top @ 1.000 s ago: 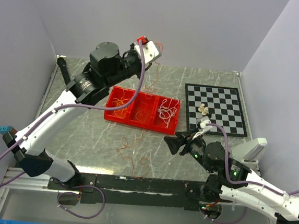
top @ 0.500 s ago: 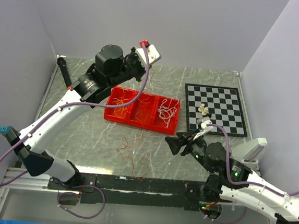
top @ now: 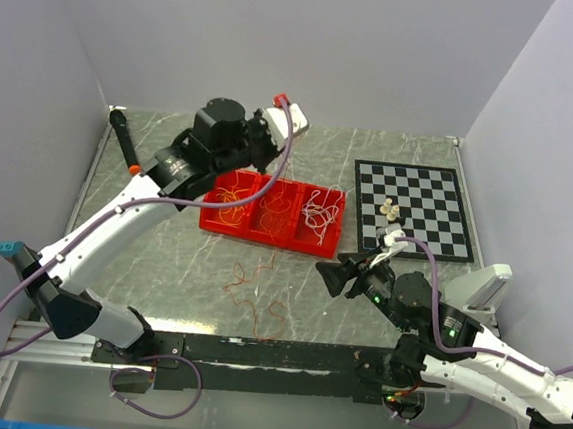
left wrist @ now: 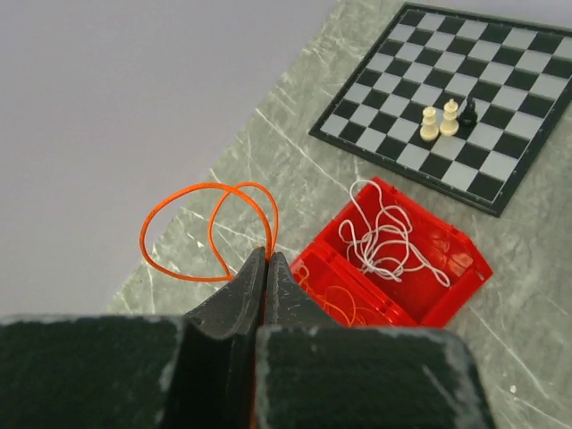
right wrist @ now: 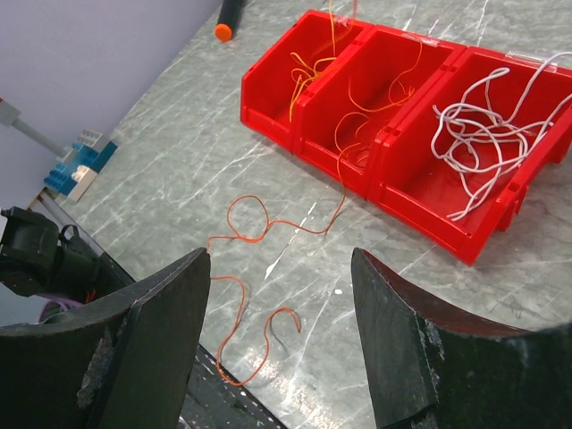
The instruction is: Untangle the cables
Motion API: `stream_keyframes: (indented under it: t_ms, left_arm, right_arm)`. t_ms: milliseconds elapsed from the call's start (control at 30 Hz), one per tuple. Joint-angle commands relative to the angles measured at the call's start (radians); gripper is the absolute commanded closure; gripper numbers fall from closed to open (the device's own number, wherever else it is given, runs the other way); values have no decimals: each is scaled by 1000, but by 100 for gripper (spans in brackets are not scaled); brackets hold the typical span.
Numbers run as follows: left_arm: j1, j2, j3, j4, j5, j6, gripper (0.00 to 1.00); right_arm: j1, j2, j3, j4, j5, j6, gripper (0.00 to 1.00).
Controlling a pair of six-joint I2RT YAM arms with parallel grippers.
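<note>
My left gripper [left wrist: 265, 255] is shut on a thin orange cable [left wrist: 205, 185] that loops out past its fingertips, held up over the back middle of the red tray [top: 264, 239]. The tray's left and middle compartments hold orange and yellow cables [top: 233, 195]. Its right compartment holds white cables [top: 319, 212]. Another loose orange cable [right wrist: 248, 197] lies curled on the table in front of the tray. My right gripper [right wrist: 279, 259] hangs open above that loose cable, nothing between its fingers, right of it in the top view [top: 335, 275].
A chessboard [top: 413, 208] with a few pieces [top: 391, 210] lies at the right. A black marker with an orange tip [top: 124, 140] rests by the left wall. White walls close the table on three sides.
My left arm has swung down towards the tray, carrying the orange cable. The right arm has not moved.
</note>
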State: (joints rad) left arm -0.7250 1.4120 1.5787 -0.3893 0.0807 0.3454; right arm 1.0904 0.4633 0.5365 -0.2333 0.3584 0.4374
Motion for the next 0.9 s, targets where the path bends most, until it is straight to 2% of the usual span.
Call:
stream_keyframes:
  t_ms: [0,100,167,267,367,633,867]
  left_arm:
    - [-1,-35,237,7,-12,-42,99]
    - [1,-15,345,16,2,-25,99]
    - [-1,-25,362,56,5,-7,99]
    - [-4,-61,331,130,5,15,99]
    - [-2,-56,336,107,8,15,99]
    - [-2,-82,233,138,-7,32,99]
    - [-4,-65,225,138,-2,30,99]
  right_arm:
    - [-3,23,26,22,2,-3,29]
    - [-3,37,36,35,-1,-5,29]
    - [-1,38,33,42,-6,-3,29]
    - [-3,35,28,43,-7,3,29]
    - [-3,29,26,34,-6,6,29]
    - [-3,23,23,34,-3,7,29]
    - [-3,15,17,35,-1,7,30]
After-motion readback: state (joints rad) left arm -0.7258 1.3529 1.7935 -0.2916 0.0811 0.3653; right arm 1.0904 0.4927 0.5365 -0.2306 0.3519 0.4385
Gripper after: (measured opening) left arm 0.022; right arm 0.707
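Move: The left hand already pinches the orange cable high above the red tray. The tray's middle compartment, where the cable trails, is about 10 cm ahead, 2 cm left and 37 cm below that hand. In the neighbouring compartments, the white cable is some 11 cm right of that middle and the yellow one 11 cm left, both level with it in reach. From the idle right hand the middle compartment is roughly 26 cm ahead, 13 cm left and 22 cm down. Up in one quick jerk goes the left hand, about 20 cm, easing some 5 cm back and 4 cm left while its fingertips tilt up nearly 30 degrees; then it sinks back about 6 cm, moving slightly forward and right and giving back a little of the tilt. The fingers stay shut on the orange cable, hoisting it away from the tray. ##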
